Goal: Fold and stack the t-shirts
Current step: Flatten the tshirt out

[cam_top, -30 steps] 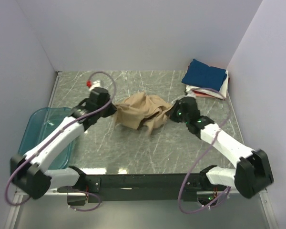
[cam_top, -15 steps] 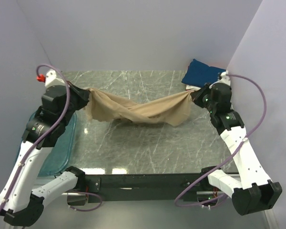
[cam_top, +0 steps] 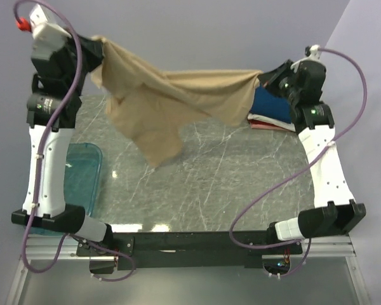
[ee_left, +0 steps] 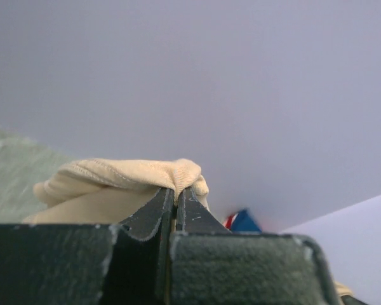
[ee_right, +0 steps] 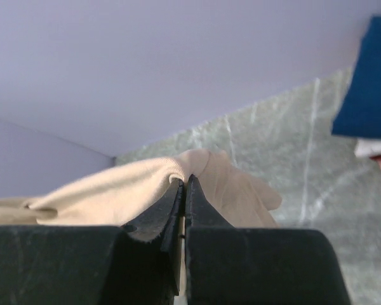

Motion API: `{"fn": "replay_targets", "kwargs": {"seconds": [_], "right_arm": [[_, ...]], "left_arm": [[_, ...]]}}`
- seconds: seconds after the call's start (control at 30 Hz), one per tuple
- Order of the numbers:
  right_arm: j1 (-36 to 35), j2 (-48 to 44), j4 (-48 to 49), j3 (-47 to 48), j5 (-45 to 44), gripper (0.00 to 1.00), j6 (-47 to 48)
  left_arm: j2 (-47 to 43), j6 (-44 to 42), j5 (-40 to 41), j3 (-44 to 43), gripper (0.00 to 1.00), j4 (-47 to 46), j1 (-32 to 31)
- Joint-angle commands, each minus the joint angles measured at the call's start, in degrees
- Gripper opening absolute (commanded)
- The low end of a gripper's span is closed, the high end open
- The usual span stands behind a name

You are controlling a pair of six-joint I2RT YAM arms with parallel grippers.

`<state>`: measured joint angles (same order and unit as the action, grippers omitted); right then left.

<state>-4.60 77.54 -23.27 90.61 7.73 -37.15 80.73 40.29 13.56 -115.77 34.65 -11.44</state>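
The tan t-shirt (cam_top: 171, 101) hangs stretched in the air between both arms, high above the table, its loose part drooping toward the left-centre. My left gripper (cam_top: 96, 46) is shut on one corner of it at the upper left; the wrist view shows the tan cloth (ee_left: 114, 181) pinched at my left gripper (ee_left: 175, 190). At the upper right my right gripper (cam_top: 261, 77) is shut on the other end, cloth (ee_right: 127, 190) bunched at my right gripper (ee_right: 184, 181). A folded navy t-shirt (cam_top: 270, 105) tops a stack at the back right, over white and red ones (cam_top: 267, 122).
A translucent teal tub (cam_top: 82, 178) sits at the table's left edge beside the left arm. Pale walls close in the back and both sides. The marbled tabletop (cam_top: 228, 171) spreads below the hanging shirt.
Both arms have risen and spread apart, lifting the tan t-shirt from a crumpled heap on the table into a stretched span held high in the air.
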Motion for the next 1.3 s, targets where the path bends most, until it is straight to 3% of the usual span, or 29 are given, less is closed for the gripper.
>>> {"fn": "replay_targets", "kwargs": {"seconds": [0.0, 0.07, 0.17, 0.37, 0.4, 0.47, 0.5, 0.53, 0.57, 0.6, 0.63, 0.7, 0.73, 0.83, 1.0, 1.27], "right_arm": [[2.2, 1.7, 2.3, 9.0, 4.7, 0.0, -1.3], [3.1, 1.7, 3.0, 9.7, 6.4, 0.0, -2.0], [3.6, 0.9, 2.5, 7.3, 8.5, 0.0, -1.6], [4.3, -0.1, -0.4, -6.0, 8.7, 0.0, 1.9], [4.2, 0.4, 0.1, -8.4, 8.6, 0.07, 2.4], [4.3, 3.6, -0.5, -12.6, 8.8, 0.23, 4.1], [4.3, 5.0, -0.9, -13.3, 9.1, 0.41, 5.1], [4.3, 7.1, -0.6, -14.7, 9.5, 0.5, 5.4], [4.2, 7.9, -0.4, -15.5, 9.8, 0.61, 5.6], [4.3, 8.3, -0.3, -16.4, 9.9, 0.63, 5.9], [4.3, 8.2, 0.1, -19.0, 9.5, 0.64, 5.7], [3.6, 6.1, 2.9, -24.8, 8.5, 0.66, 4.9], [3.0, 5.3, 3.5, -26.7, 7.3, 0.67, 4.7], [0.8, 1.8, 5.2, -33.8, 3.2, 0.67, 4.0], [0.0, -6.7, 7.3, -46.1, -1.9, 0.65, 3.0], [0.0, -16.6, 6.2, -53.6, -2.7, 0.64, 1.3]], "left_arm": [[0.7, -4.1, -4.9, -15.8, 0.0, -4.2, 1.6], [-0.4, -5.0, -4.7, -16.0, 0.0, -5.2, 1.8], [-7.1, -4.6, -4.8, -5.8, 0.01, -7.2, 1.8], [-25.7, 3.8, -9.1, 30.3, 0.0, -7.6, 1.8], [-27.2, 4.8, -9.9, 40.1, 0.0, -7.6, 1.7], [-31.0, 8.0, -11.5, 49.6, 0.0, -7.9, 1.8], [-31.5, 8.7, -12.1, 57.9, 0.02, -8.3, 1.8], [-32.1, 10.2, -13.0, 63.8, 0.07, -7.9, 1.8], [-32.4, 10.7, -13.0, 66.2, 0.12, -7.8, 1.8], [-32.6, 11.2, -14.0, 68.3, 0.18, -7.8, 1.8], [-33.0, 12.2, -14.6, 70.1, 0.27, -8.8, 1.8], [-34.7, 12.4, -16.5, 74.4, 0.34, -9.9, 1.8], [-35.0, 12.6, -16.1, 75.1, 0.45, -9.6, 1.8], [-36.0, 13.1, -14.9, 76.0, 0.59, -7.6, 1.7], [-38.1, 16.2, -15.6, 80.9, 0.57, -7.3, 1.8], [-38.0, 22.3, -9.4, 87.9, 0.57, -7.8, 1.1]]}}
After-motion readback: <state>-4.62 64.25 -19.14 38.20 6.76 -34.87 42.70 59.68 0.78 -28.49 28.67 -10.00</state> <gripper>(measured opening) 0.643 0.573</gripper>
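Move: The tan t-shirt hangs stretched between both shut hands, high over the table. The patch where it will lie has its middle about 22 cm to the left hand's right, 3 cm back and 53 cm below; from the right hand, some 20 cm left, 6 cm back and 41 cm down. The folded stack is roughly 9 cm ahead and 9 cm right of the right hand; the bin is about 24 cm left and 19 cm back of the left. Both hands, still gripping the t-shirt, lift it a little more, then swing down towards the table and let go on the way, fingers opening about halfway or more. The left sinks some 50 cm from its high point and draws back about 15; the right sinks about 35 and, late on, pulls back about 12. Both wrists tip steeply downward and finish open and clear of the cloth. ##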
